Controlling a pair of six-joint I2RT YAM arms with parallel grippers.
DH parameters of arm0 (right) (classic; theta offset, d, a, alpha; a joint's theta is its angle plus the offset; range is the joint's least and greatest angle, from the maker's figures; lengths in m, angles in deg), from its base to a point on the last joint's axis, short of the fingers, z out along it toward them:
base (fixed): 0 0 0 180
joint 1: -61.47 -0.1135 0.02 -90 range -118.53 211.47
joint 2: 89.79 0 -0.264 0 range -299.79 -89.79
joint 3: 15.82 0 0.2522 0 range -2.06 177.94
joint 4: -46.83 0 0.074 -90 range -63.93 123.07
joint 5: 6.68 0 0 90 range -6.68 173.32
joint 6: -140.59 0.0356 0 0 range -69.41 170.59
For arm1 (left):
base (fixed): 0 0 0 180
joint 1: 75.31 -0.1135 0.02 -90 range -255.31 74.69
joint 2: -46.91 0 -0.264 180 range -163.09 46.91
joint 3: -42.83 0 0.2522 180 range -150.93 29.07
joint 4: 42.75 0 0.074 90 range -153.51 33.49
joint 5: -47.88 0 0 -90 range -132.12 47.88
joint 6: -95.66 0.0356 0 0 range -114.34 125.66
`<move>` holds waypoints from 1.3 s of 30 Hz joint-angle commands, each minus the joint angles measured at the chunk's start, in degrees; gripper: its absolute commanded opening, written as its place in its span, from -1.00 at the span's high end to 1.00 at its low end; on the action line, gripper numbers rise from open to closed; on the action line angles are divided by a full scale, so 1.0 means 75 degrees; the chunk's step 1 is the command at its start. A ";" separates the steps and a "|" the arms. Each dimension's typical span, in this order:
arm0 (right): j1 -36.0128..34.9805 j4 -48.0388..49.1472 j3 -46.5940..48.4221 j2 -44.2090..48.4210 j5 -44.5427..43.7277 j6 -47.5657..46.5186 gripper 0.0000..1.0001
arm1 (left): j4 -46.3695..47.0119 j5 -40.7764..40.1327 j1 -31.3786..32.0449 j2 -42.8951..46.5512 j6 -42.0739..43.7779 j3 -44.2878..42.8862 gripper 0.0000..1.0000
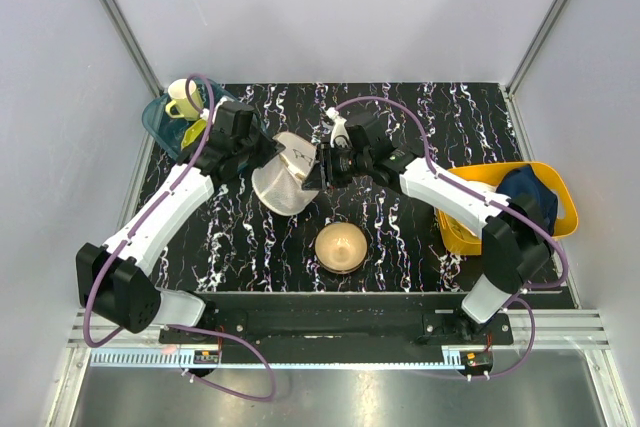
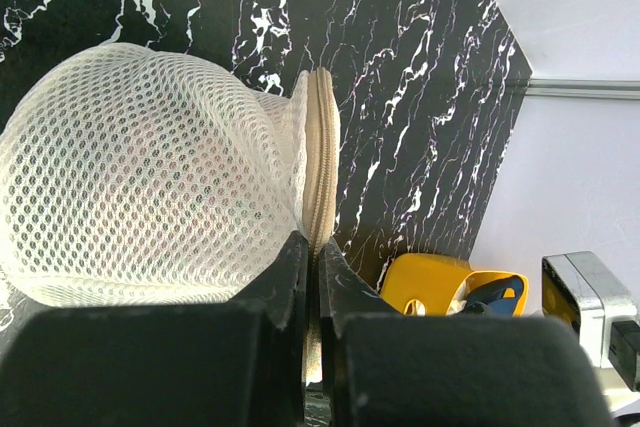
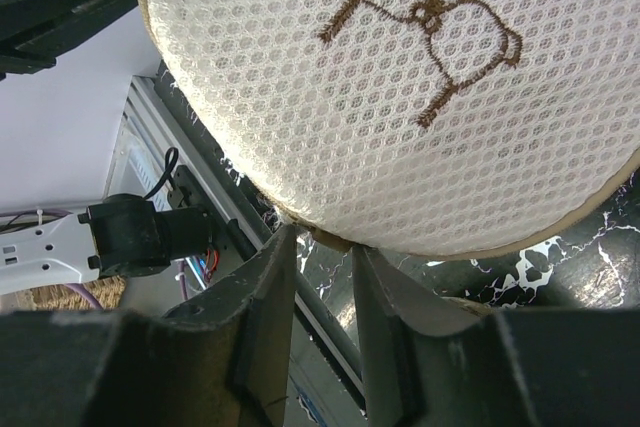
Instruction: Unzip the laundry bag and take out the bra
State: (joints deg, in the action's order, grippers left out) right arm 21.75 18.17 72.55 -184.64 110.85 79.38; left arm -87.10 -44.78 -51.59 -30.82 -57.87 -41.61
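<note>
The cream-white mesh laundry bag [image 1: 278, 185] is held up above the black marbled table, between my two grippers. My left gripper [image 1: 262, 154] is shut on the bag's beige zip rim [image 2: 322, 147]; its jaws [image 2: 312, 244] pinch the rim with no gap. The bag's mesh body [image 2: 150, 167] bulges to the left of them. My right gripper [image 1: 316, 169] is at the lower edge of the round lid [image 3: 400, 97], which carries the brown bra drawing [image 3: 430, 17]. Its jaws [image 3: 325, 247] stand narrowly apart, with the lid's beige rim between the tips. The bra is hidden.
A bronze bowl [image 1: 341, 246] stands just in front of the bag. A yellow tray [image 1: 470, 232] with a dark blue cloth [image 1: 528, 195] is at the right. A teal tray [image 1: 158, 119] with a cream cup [image 1: 182, 99] sits at the back left.
</note>
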 commanded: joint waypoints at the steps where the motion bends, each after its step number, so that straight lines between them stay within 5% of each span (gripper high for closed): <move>1: -0.0082 0.0334 0.0178 0.0189 -0.0143 0.0004 0.28 | 0.0540 0.0096 0.0001 0.0287 -0.0096 0.0001 1.00; 8: -0.0082 0.0463 0.0048 0.0365 -0.0307 0.0074 0.49 | 0.0586 0.0108 0.0001 0.0322 -0.0120 0.0107 1.00; 13: -0.0082 0.0486 0.0013 0.0400 -0.0342 0.0098 1.00 | 0.0598 0.0143 0.0001 0.0310 -0.0085 0.0072 1.00; 26: -0.0071 0.0229 -0.0830 0.0845 -0.0647 -0.0101 1.00 | 0.0552 0.0271 -0.0011 -0.0041 0.0500 -0.0349 1.00; 39: -0.0012 -0.0030 -0.1839 0.1373 -0.1760 -0.0265 1.00 | 0.0235 0.1570 -0.0023 -0.2381 0.2188 -0.2515 1.00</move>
State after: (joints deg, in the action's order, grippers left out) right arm 21.68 19.57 59.04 -178.06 101.71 78.66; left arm -88.80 -37.67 -51.39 -43.87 -47.38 -52.05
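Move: The zipper pull is almost between the right hand's half-open fingertips, about 1 cm to their left and level with them. The laundry bag's mesh body hangs some 5 cm left of this hand, neither ahead nor back, about 5 cm lower; the tan bowl stands 11 cm back, 6 cm right and some 14 cm below. From the left hand, still pinching the rim, the pull lies roughly 6 cm back, 5 cm right and 4 cm lower. Right fingers pinch the zipper pull, then draw it down and right about 7 cm; left, gripping, follows forward-right. ##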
